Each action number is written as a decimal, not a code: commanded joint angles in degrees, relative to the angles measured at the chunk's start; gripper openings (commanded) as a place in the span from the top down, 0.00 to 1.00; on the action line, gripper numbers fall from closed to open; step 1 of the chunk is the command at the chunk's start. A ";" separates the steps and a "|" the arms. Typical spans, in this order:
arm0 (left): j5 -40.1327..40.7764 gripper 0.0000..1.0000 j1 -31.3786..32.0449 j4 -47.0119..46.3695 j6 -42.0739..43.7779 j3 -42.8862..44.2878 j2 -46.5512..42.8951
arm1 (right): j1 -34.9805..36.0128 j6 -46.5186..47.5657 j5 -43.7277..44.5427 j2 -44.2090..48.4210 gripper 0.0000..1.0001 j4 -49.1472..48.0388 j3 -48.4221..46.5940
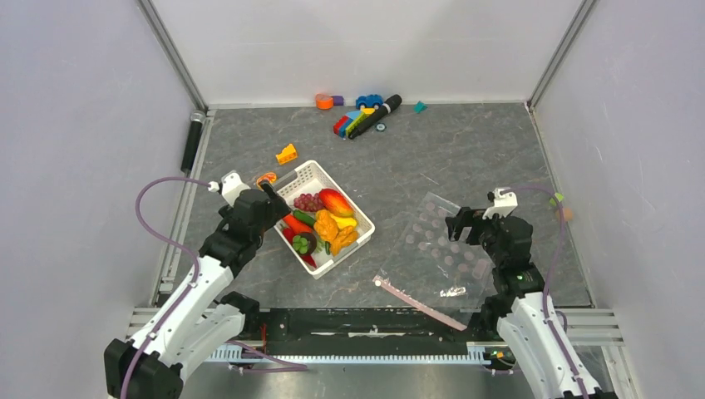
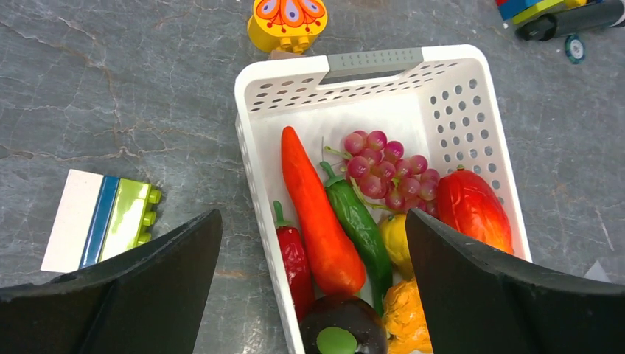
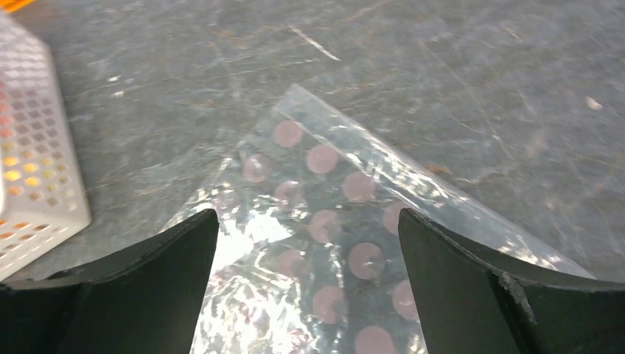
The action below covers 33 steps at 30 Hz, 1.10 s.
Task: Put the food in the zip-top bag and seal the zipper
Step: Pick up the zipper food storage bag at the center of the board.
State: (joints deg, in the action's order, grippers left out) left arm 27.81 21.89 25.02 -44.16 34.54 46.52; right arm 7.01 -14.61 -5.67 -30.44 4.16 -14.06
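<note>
The food (image 1: 322, 223) lies piled in a white slotted basket (image 1: 308, 173). The left wrist view shows an orange chilli (image 2: 320, 214), purple grapes (image 2: 387, 169), a red mango (image 2: 475, 210), a green chilli (image 2: 361, 225) and a red chilli (image 2: 295, 262). My left gripper (image 1: 270, 193) hangs open over the basket's left part (image 2: 313, 221), holding nothing. The zip-top bag (image 1: 436, 245) lies flat on the table right of the basket, its pink zipper (image 1: 420, 303) along the near edge. My right gripper (image 1: 460, 224) hovers open above the dotted bag (image 3: 332, 221), its fingers (image 3: 457, 280) spread wide.
Coloured toy blocks and a car (image 1: 362, 116) sit by the back wall, and a yellow block (image 1: 287, 154) lies behind the basket. A striped block (image 2: 103, 221) lies left of the basket. A black cylinder (image 1: 193, 141) lies along the left rail. The basket's corner (image 3: 33, 169) shows left of the bag.
</note>
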 commanded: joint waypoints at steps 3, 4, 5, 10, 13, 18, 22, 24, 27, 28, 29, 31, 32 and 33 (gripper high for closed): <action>-1.15 0.00 0.07 -5.15 -0.83 2.03 -1.37 | 0.42 2.69 -31.82 -0.71 0.02 -9.90 2.34; -0.87 0.00 0.04 -5.15 -0.47 2.27 -1.22 | 1.68 2.59 -36.02 -2.54 0.02 -9.49 1.50; -0.47 0.00 0.01 -5.08 -0.13 2.66 -1.07 | 3.43 3.45 -35.54 -5.24 0.02 -6.81 0.18; 2.03 0.00 0.05 -5.15 0.81 2.60 -1.64 | 27.82 9.70 -6.41 -17.53 0.02 7.67 -8.56; 3.65 0.00 0.01 -4.85 1.42 1.88 -2.27 | 36.22 8.97 -1.12 -23.39 0.02 10.70 -11.74; 4.74 0.00 0.04 -4.95 2.24 1.07 -2.93 | 46.51 3.71 11.15 -30.76 0.02 19.73 -15.95; 5.06 0.00 0.04 -5.57 2.08 0.09 -2.70 | 53.07 1.37 13.12 -35.14 0.02 21.38 -16.19; 5.15 0.00 0.03 -6.00 2.04 0.03 -2.13 | 55.78 1.70 13.47 -36.51 0.02 20.91 -16.37; 5.01 0.00 0.06 -6.05 2.41 0.62 -1.12 | 57.58 2.15 13.15 -37.95 0.02 18.87 -16.67; 5.13 0.00 0.04 -6.08 2.48 0.62 -0.88 | 57.54 2.32 12.50 -38.44 0.02 18.02 -16.48; 5.23 0.00 0.06 -6.12 2.49 0.62 -0.65 | 57.59 2.24 12.85 -39.16 0.02 17.25 -16.37; 5.27 0.00 0.02 -6.10 2.46 0.60 -0.25 | 57.59 1.44 14.74 -40.75 0.02 16.64 -16.39; 5.23 0.00 0.01 -6.12 2.41 0.44 -0.06 | 57.59 0.64 16.28 -41.52 0.02 16.56 -16.35; 5.23 0.00 0.04 -6.12 2.37 0.47 0.04 | 57.52 0.22 17.26 -42.21 0.02 16.31 -16.26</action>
State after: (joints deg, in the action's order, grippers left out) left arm 31.35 21.89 21.10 -43.44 34.76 46.13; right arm 64.40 -12.56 5.74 -69.52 21.39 -29.98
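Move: The bag's zip strip, near its left end by the white slider, lies about 16 cm back, 15 cm left and 14 cm below the right hand. The clear bag's middle is some 8 cm straight back from that hand and 13 cm below it; the food basket sits about 31 cm to its left, nearly level with it, 11 cm down. From the left hand the strip's left end is about 19 cm back and 26 cm right, 16 cm below. Swinging left first, then drawing back and down, the right hand sweeps across the bag to the left end of the zip strip, ending about 15 cm left, 15 cm back and 10 cm lower. It yaws some 45 degrees counter-clockwise and tips steeply down, fingers wide open; contact can't be seen. The left hand rises roughly 2 cm beside the basket, tipping slightly up, staying open. ##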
